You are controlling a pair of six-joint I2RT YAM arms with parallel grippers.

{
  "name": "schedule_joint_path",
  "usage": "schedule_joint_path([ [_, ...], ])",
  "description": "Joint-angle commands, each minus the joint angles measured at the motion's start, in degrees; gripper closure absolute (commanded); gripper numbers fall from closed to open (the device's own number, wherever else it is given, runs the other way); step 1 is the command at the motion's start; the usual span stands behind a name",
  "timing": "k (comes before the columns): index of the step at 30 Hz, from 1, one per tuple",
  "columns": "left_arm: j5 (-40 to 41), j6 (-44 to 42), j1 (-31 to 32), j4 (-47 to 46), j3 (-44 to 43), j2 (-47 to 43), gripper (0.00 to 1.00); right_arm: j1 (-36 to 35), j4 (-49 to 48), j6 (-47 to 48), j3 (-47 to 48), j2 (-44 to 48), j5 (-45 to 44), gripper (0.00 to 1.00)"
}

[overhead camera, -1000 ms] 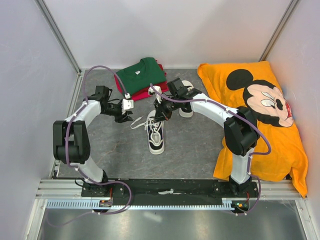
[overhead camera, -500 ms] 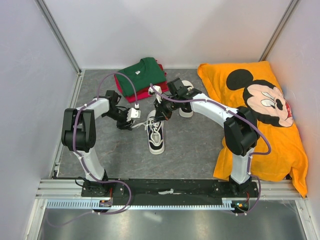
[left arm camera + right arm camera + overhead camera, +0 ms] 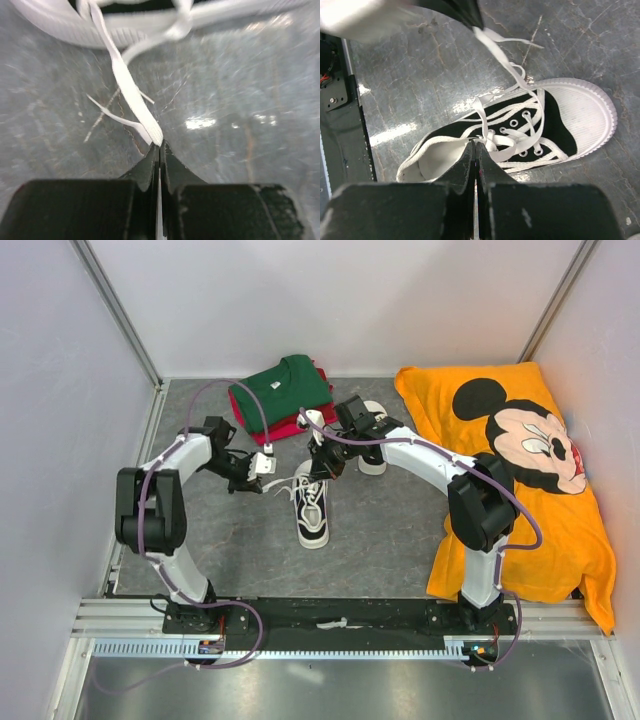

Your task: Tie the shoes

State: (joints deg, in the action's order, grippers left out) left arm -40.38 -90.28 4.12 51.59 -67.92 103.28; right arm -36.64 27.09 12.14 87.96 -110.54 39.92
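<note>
One black shoe [image 3: 313,520] with a white toe cap lies mid-table, toe toward the back wall. The second shoe [image 3: 373,462] stands behind it, partly hidden by the right arm. My left gripper [image 3: 268,466] is just left of the near shoe. In the left wrist view the left gripper [image 3: 159,146] is shut on a white lace [image 3: 131,90] that runs up to the shoe's sole. My right gripper [image 3: 475,143] hangs over the shoe [image 3: 580,115] at its opening. It is shut on the other lace [image 3: 481,112] by the top eyelets.
A folded green shirt [image 3: 283,385] lies on red clothing [image 3: 292,427] at the back. An orange Mickey Mouse cloth [image 3: 520,450] covers the right side of the table. Grey walls enclose the left, back and right.
My left gripper was open and has shut on the lace end beside the shoe, and its arm has shifted slightly. The right arm and both shoes have not moved.
</note>
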Motion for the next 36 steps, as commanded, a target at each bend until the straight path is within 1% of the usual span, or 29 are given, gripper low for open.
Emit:
schedule_joint_path([
  [1, -8.57, -2.09, -0.69, 10.7, -2.48, -10.81, 0.98, -0.36, -2.83, -1.24, 0.89, 2.08, -2.65, 1.0],
  [4, -11.99, -3.49, -0.61, 18.44, -2.66, -15.38, 0.98, -0.36, -3.89, -2.47, 1.24, 2.44, -2.83, 1.0],
  [7, -14.11, -3.77, 0.97, 21.7, -1.17, -19.16, 0.98, -0.36, -4.76, -3.88, 1.86, 2.35, -2.22, 1.0],
  [8, -15.24, -2.98, 2.54, 21.62, -0.64, -19.78, 0.98, -0.27, -5.29, -4.31, 2.03, 2.35, -2.13, 1.0],
  [10, -17.44, 0.79, 4.4, 20.31, 0.42, -21.01, 0.98, -0.36, -5.56, -4.41, 2.21, 2.09, -1.69, 1.0],
  [11, -20.58, 2.81, 6.23, 18.91, 0.59, -21.45, 0.99, -0.27, -5.47, -4.41, 2.3, 2.08, -1.25, 1.0],
  [12, -22.27, 8.14, 7.38, 17.33, 1.38, -21.89, 0.98, -0.27, -5.47, -4.23, 2.21, 2.08, -0.99, 1.0],
  [13, -24.11, 11.41, 8.61, 11.66, 2.08, -22.86, 0.99, -0.36, -5.47, -4.23, 2.13, 2.26, -0.64, 1.0],
  [14, -26.83, 14.84, 11.67, 7.86, 2.96, -23.65, 0.98, -0.36, -5.56, -4.14, 1.95, 2.35, 0.15, 1.0],
  [15, -27.81, 23.22, 13.44, 3.47, 5.49, -24.44, 0.98, -0.36, -5.56, -4.14, 1.86, 2.35, 0.68, 1.0],
  [16, -28.26, 27.92, 15.37, -2.66, 7.0, -25.32, 0.98, -0.36, -5.65, -4.23, 1.86, 2.35, 1.03, 1.0],
  [17, -27.91, 32.66, 19.22, -14.47, 8.84, -27.41, 0.98, -0.36, -5.56, -4.23, 1.77, 2.35, 1.47, 1.0],
  [18, -26.78, 42.54, 21.26, -22.42, 12.69, -28.31, 0.99, -0.36, -5.56, -4.14, 1.86, 2.35, 2.34, 1.0],
  [19, -25.2, 46.99, 23.37, -29.03, 14.55, -29.27, 0.99, -0.36, -5.65, -4.06, 1.77, 2.35, 2.61, 1.0],
  [20, -21.88, 50.52, 26.87, -41.36, 16.31, -29.89, 0.98, -0.27, -5.65, -4.06, 1.77, 2.17, 2.97, 1.0],
  [21, -20.19, 56.38, 28.38, -46.01, 18.85, -29.64, 0.98, -0.36, -5.65, -4.06, 1.69, 2.17, 3.66, 1.0],
  [22, -18.52, 58.44, 29.88, -49.54, 19.57, -29.02, 0.98, -0.36, -5.65, -3.88, 1.77, 2.09, 4.11, 1.0],
  [23, -15.11, 59.77, 32.42, -53.23, 20.1, -28.23, 0.99, -0.36, -5.56, -3.88, 1.6, 2.08, 4.46, 1.0],
  [25, -11.14, 62.59, 34.19, -61.32, 21.68, -25.16, 0.98, -0.36, -5.47, -3.27, 1.6, 2.17, 4.9, 1.0],
  [26, -7.21, 63.46, 35.16, -64.57, 22.82, -24.28, 0.98, -0.36, -5.3, -3.09, 1.51, 2.17, 4.82, 1.0],
  [27, -5.43, 64.52, 35.6, -70.95, 25.01, -22.62, 0.98, -0.36, -5.12, -2.65, 1.42, 2.26, 4.9, 1.0],
  [29, -2.7, 64.44, 36.13, -73.73, 25.91, -20.5, 0.93, -0.36, -4.86, -2.04, 0.99, 2.44, 5.25, 1.0],
  [31, -2.07, 64.09, 36.22, -73.22, 25.65, -19.79, 0.74, -0.36, -4.68, -1.95, 0.89, 2.52, 5.34, 1.0],
  [32, -2.07, 63.13, 36.05, -71.39, 25.73, -20.75, 0.7, -0.36, -4.33, -1.69, 0.89, 2.61, 5.34, 1.0],
  [33, -2.68, 59.64, 35.78, -69.28, 26.34, -22.67, 0.62, -0.36, -4.24, -1.68, 0.89, 2.7, 5.34, 1.0],
  [34, -3.99, 58.04, 35.43, -65.0, 27.04, -27.3, 0.58, -0.36, -4.24, -1.68, 0.98, 2.7, 5.43, 1.0],
  [35, -6.7, 57.24, 33.43, -62.78, 27.66, -30.65, 0.53, -0.36, -4.24, -1.77, 1.07, 2.7, 5.43, 1.0],
  [36, -7.42, 57.76, 32.28, -60.67, 28.62, -33.65, 0.47, -0.53, -4.24, -2.03, 1.24, 2.53, 5.43, 1.0],
])
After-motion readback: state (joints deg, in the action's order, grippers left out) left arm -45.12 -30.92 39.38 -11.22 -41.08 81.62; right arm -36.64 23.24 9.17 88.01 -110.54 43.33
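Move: The laced shoe being tied has its middle about 14 cm to the right of the left hand, some 2 cm nearer the base and roughly level in height; the left fingers already pinch a lace end. The lace loop held by the right fingers is about 16 cm to the left hand's right and 8 cm higher. The second shoe stands about 16 cm ahead and 31 cm right. From the right hand, the tied shoe's middle lies some 9 cm below, 2 cm left and 1 cm back. The pinched lace end is lifted by the left hand about 12 cm, drawn back, then swept some 22 cm right across the shoe, passing on the base side of the right fingers; the hand tips some 30 degrees, sinks and comes slightly forward, and its fingers open to let go. The right hand keeps its loop pinched above the shoe, shifting barely a centimetre. ##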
